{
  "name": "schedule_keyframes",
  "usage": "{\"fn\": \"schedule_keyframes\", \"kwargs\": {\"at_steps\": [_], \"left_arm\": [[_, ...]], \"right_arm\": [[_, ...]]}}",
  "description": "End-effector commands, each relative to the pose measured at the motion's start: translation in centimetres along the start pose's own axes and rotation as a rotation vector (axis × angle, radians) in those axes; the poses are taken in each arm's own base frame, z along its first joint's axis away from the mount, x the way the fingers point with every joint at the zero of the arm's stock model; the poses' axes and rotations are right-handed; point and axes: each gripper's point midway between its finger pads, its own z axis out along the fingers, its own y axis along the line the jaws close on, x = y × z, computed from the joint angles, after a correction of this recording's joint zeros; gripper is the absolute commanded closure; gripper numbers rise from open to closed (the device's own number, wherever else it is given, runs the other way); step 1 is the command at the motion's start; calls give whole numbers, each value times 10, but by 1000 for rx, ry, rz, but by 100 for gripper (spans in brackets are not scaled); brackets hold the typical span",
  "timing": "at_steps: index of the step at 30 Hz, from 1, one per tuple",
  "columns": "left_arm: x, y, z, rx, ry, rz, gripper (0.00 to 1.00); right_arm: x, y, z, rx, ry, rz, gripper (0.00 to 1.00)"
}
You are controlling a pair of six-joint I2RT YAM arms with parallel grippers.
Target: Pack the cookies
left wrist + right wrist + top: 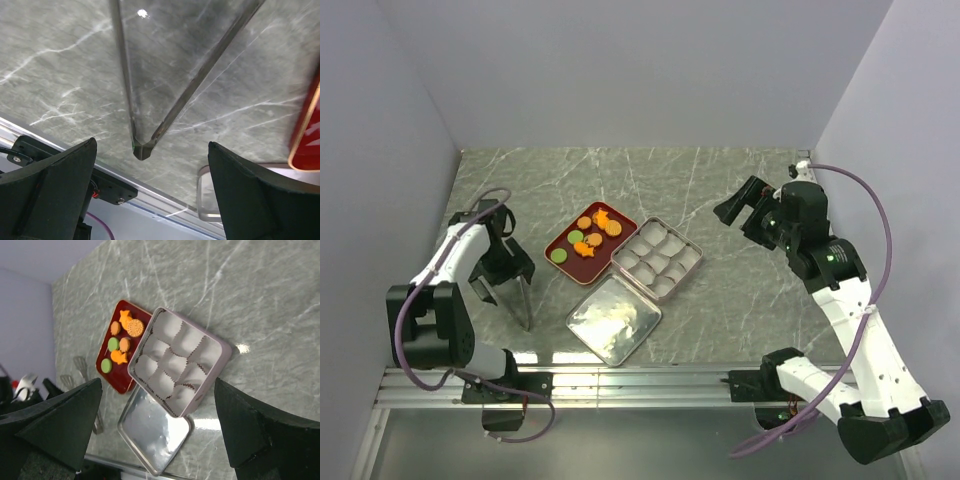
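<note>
The cookies (pixel 590 238), several small orange ones and two green, lie on a red tray (pixel 570 270) left of the table's middle. In the right wrist view the cookies (pixel 120 339) sit on the same tray (pixel 114 379), far below. An open tin (pixel 686 277) lined with white paper cups stands right of the tray, with nothing in its cups (pixel 172 357). My left gripper (pixel 508 274) hangs open over metal tongs (pixel 526 300), whose joined end (pixel 143 149) shows between the fingers. My right gripper (pixel 742 207) is open in the air, right of the tin.
The tin's silver lid (pixel 613 320) lies flat in front of the tin, near the table's front rail. A corner of the lid (pixel 206 196) and the tray's edge (pixel 306 127) show in the left wrist view. Grey walls stand on three sides.
</note>
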Motion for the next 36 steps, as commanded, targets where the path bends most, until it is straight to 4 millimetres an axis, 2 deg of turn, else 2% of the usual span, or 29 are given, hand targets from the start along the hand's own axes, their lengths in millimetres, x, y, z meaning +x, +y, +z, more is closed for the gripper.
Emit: {"fn": "schedule_keyframes", "kwargs": {"at_steps": [1,2,5,10,18,23,28,33,36], "left_arm": [[6,-3,9,-40,-2,21,1],[12,-9,11,-44,-6,58,1],[21,-10,18,-90,3,72,1],[30,6,29,-168,13,54,1],[32,11,43,-223,31,47,1],[24,-1,60,-202,39,78,1],[20,-3,76,-164,79,42,1],[10,-6,91,-135,73,7,10],[7,-5,101,-149,64,25,25]], "right_arm": [[-10,18,-9,-51,-24,-48,0],[-10,20,-9,-55,-25,-54,0],[-10,22,-9,-52,-24,-75,0],[-11,32,-8,-62,-26,-114,0],[-9,43,-8,-87,-12,-142,0],[-12,44,-7,-76,-24,-155,0],[-19,46,-8,-69,-42,-164,0],[-22,49,-8,-71,-47,-168,0],[-24,51,-8,-71,-49,-172,0]]}}
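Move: The left hand is wide open and pointing down over the tongs; their middle lies about 7 cm below it, some 2 cm farther out and 1 cm to its left, and their closed hinge end about 5 cm back and 2 cm to its right. The cookie tray is roughly 12 cm ahead and 15 cm to its right, the flat metal lid some 20 cm right and 4 cm back. From the right hand, the tongs are about 42 cm left, 6 cm back and 28 cm below. The left hand sinks about 6.5 cm onto the hinge end of the tongs, easing 2 or 3 cm back and a little right as its fingertips tip some 15 degrees towards the base, and only near the table, with one finger on either side of the tongs' narrow end, do the fingers begin to close, by about a quarter. Well clear of everything, the open right hand drifts roughly 3 cm left and then 3 cm up. ##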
